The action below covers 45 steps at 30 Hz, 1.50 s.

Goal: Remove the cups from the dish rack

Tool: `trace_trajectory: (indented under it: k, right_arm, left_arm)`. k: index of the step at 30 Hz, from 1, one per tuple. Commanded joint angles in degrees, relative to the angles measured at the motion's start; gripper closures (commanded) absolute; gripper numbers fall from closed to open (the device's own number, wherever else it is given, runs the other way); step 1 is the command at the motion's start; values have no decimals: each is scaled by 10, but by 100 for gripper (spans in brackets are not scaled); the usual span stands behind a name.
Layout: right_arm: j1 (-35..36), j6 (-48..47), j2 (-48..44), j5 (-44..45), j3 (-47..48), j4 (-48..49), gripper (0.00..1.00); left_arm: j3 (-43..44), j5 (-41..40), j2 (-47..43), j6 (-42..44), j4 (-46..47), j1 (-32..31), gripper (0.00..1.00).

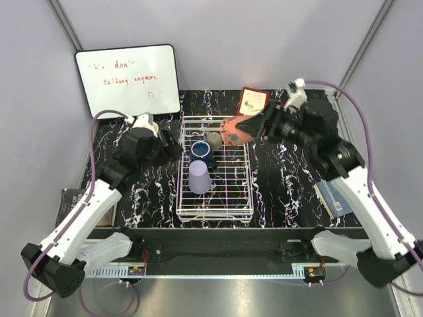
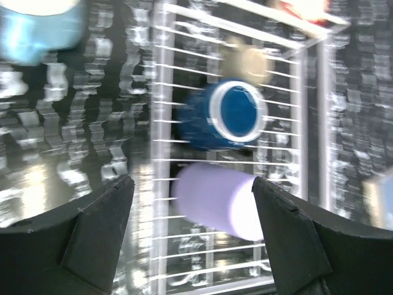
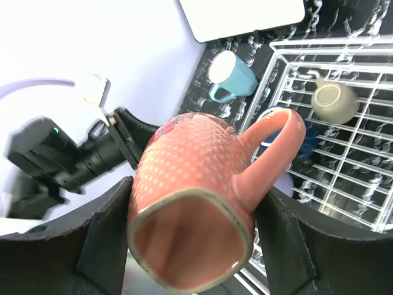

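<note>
The white wire dish rack (image 1: 215,217) sits mid-table. In it are a lavender tumbler (image 1: 199,177) upside down, a dark blue mug (image 1: 201,153) and a grey-beige cup (image 1: 213,140). My right gripper (image 1: 248,127) is shut on the salmon mug (image 1: 234,129) and holds it tilted above the rack's far right corner; the mug fills the right wrist view (image 3: 196,184). My left gripper (image 1: 173,144) is open and empty at the rack's left side, the lavender tumbler (image 2: 221,200) beyond its fingers. A light blue mug (image 3: 232,75) stands on the table left of the rack.
A whiteboard (image 1: 127,79) leans at the back left. A red card (image 1: 253,100) stands behind the rack. A blue book (image 1: 332,197) lies at the right edge and a dark flat object (image 1: 69,198) at the left edge.
</note>
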Motion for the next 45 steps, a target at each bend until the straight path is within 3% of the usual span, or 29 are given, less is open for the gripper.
trace_trajectory:
  k: [1,4,5,8,17,30,36,41,42,45]
  right_arm:
    - [-84,188,-65,-220,-222,347,100]
    - [-88,279,-79,-255,-306,482,100]
    - [-88,315,-79,-260,-321,512,100]
    - [-88,323,-77,-262,-345,544,100]
    - [-88,328,-50,-275,-362,579,100]
    - [-87,359,-2,-308,-365,645,100]
    - [-84,372,2,-320,-366,656,100]
    - [-83,378,-4,-323,-369,653,100]
    - [-83,377,-6,-323,-370,652,100]
    - [-83,371,-16,-322,-368,632,100]
  left_arm:
    - [-55,156,-46,-48,193,6,16]
    - [-108,229,-68,-100,327,7,16]
    - [-124,245,-74,-133,412,7,16]
    - [-178,283,-81,-199,546,7,17]
    - [-156,326,-21,-225,614,-29,22]
    - [-131,306,28,-233,666,-134,26]
    - [-117,323,59,-233,691,-161,58]
    - [-109,345,88,-239,711,-175,76]
    - [-108,346,90,-239,711,-175,96]
    - [-104,346,94,-237,693,-175,100]
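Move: The coral cup, already in my right fingers, hangs about 22 cm to the right of my left hand, 1 cm ahead and 14 cm higher. Below my left hand by 14 cm, the blue cup sits 8 cm ahead and 10 right, the purple cup level and 10 right. From my right hand the open left gripper is about 27 cm to the left, level fore and aft, 15 cm lower; the beige cup is 12 ahead, 11 left, 30 below. I swing my left hand about 20 cm right, 11 up and a little back over the rack to the coral cup, rolling its left side down some 50 degrees and turning clockwise, then close its fingers to pinch the cup wall at the rim, one finger inside. My right hand keeps its grip, dipping about 10 cm, rising some 4, edging left and tilting its left side up. ##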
